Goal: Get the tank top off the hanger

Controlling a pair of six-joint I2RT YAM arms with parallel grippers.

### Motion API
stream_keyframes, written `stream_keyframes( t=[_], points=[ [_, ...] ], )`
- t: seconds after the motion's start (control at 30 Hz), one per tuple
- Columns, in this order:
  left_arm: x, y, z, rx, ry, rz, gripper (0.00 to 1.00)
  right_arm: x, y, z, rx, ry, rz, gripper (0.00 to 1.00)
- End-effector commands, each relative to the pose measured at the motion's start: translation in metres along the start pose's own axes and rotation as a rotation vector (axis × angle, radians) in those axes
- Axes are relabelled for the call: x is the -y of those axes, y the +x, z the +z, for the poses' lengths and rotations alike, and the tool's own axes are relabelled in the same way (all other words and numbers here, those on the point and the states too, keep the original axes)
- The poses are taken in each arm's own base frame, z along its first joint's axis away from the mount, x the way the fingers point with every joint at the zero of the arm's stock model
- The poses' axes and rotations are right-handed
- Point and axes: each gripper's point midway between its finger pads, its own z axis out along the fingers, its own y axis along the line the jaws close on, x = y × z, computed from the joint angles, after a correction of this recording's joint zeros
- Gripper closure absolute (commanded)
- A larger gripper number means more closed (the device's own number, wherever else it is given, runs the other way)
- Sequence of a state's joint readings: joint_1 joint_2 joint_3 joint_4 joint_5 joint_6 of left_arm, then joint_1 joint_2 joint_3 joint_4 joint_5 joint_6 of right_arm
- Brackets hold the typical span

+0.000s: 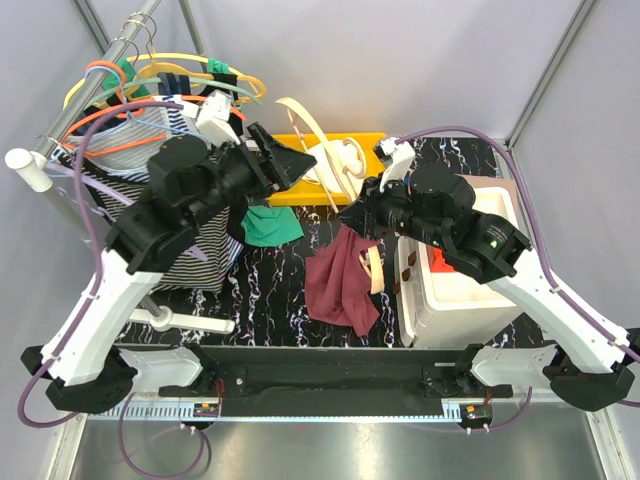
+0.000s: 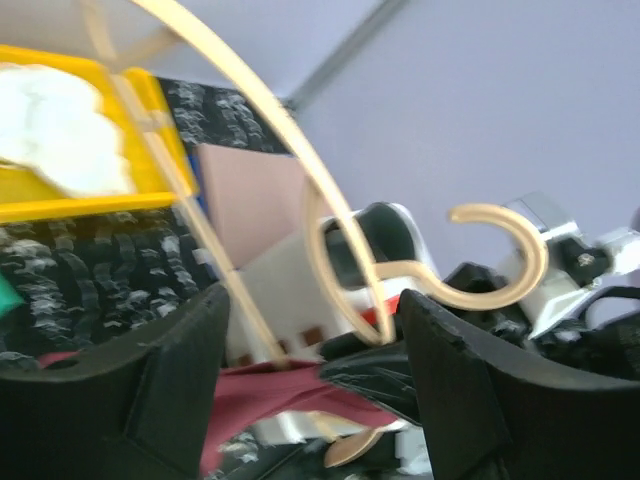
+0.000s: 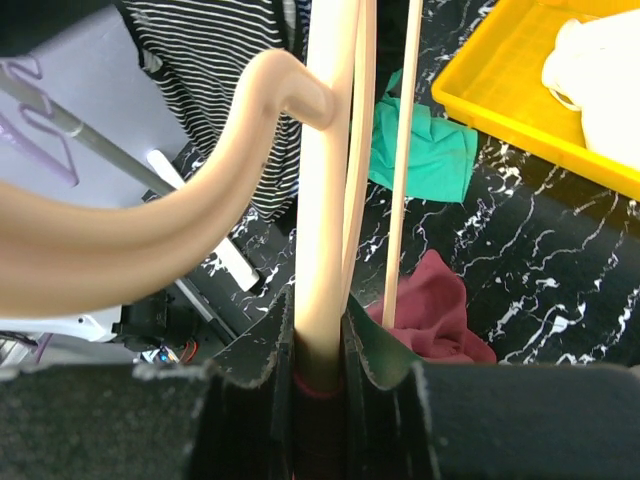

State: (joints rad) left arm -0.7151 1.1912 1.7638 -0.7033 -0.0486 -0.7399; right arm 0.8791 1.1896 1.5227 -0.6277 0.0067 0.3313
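Observation:
A cream plastic hanger [image 1: 312, 135] stands tilted over the table's middle, its hook [image 2: 505, 255] curling right in the left wrist view. My right gripper [image 1: 362, 215] [image 3: 320, 330] is shut on one arm of the hanger [image 3: 328, 200]. The maroon tank top [image 1: 340, 285] [image 3: 432, 310] droops from the hanger's lower end onto the black marbled table, and a fold of it [image 2: 270, 395] shows below the left jaws. My left gripper [image 1: 293, 160] [image 2: 312, 300] is open near the hanger's upper part, with the hanger's thin bars still ahead of its fingertips.
A yellow tray [image 1: 368, 143] [image 3: 500, 110] holding a white garment [image 1: 335, 160] sits behind. A green cloth [image 1: 270, 225] lies beside it. A rack [image 1: 130, 40] with coloured hangers and a striped garment [image 1: 195, 255] stands at left. A white box [image 1: 460, 295] stands at right.

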Motion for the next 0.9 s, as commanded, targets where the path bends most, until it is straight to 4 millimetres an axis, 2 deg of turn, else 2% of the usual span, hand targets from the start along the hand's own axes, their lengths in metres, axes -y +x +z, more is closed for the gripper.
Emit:
stream_keyframes(
  t=[0.0, 0.2, 0.3, 0.47, 0.67, 0.77, 0.87],
  points=[
    [0.039, -0.005, 0.018, 0.038, 0.218, -0.177, 0.29, -0.026, -0.039, -0.014, 0.124, -0.11, -0.05, 1.0],
    [0.041, -0.031, 0.03, 0.117, 0.215, -0.219, 0.29, -0.028, -0.031, -0.014, 0.12, -0.138, -0.057, 1.0],
    [0.026, -0.039, 0.04, 0.126, 0.162, -0.242, 0.29, -0.03, -0.031, -0.014, 0.133, -0.153, -0.057, 1.0],
    [0.008, -0.032, 0.059, 0.06, 0.134, -0.304, 0.34, -0.034, -0.031, -0.019, 0.158, -0.186, -0.051, 1.0],
    [0.009, -0.036, 0.073, 0.04, 0.16, -0.3, 0.43, -0.034, -0.02, -0.015, 0.14, -0.203, -0.051, 1.0],
    [0.008, -0.04, 0.074, 0.049, 0.159, -0.28, 0.47, -0.033, -0.015, -0.009, 0.127, -0.207, -0.076, 1.0],
    [0.008, -0.043, 0.076, 0.058, 0.16, -0.256, 0.63, -0.027, -0.013, -0.002, 0.122, -0.18, -0.096, 1.0]
  ],
)
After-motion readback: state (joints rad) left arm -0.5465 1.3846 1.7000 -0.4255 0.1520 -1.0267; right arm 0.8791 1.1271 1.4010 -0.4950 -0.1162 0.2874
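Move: The left hand, open and empty, faces the raised bar of the pale hanger held by the right hand: its reachable stretch lies about 8 cm ahead, 4 cm right and 3 cm below. The maroon tank top hangs some 9 cm right, 2 cm back and 27 cm below; the yellow bin is roughly 30 cm ahead, 5 cm right, far down on the table. From the right hand, that bar stretch is about 10 cm ahead, 6 cm left and 6 cm up. The left hand reaches forward about 9 cm onto the hanger's raised bar, swinging right and slightly down at first, then dipping again near the end while it rolls some 15 degrees, left side down, and noses down about 10; its fingers narrow around the bar but are still well short of shut. Meanwhile the right hand keeps its pinch on the hanger and tank top, easing back a couple of centimetres and turning slightly counter-clockwise. ##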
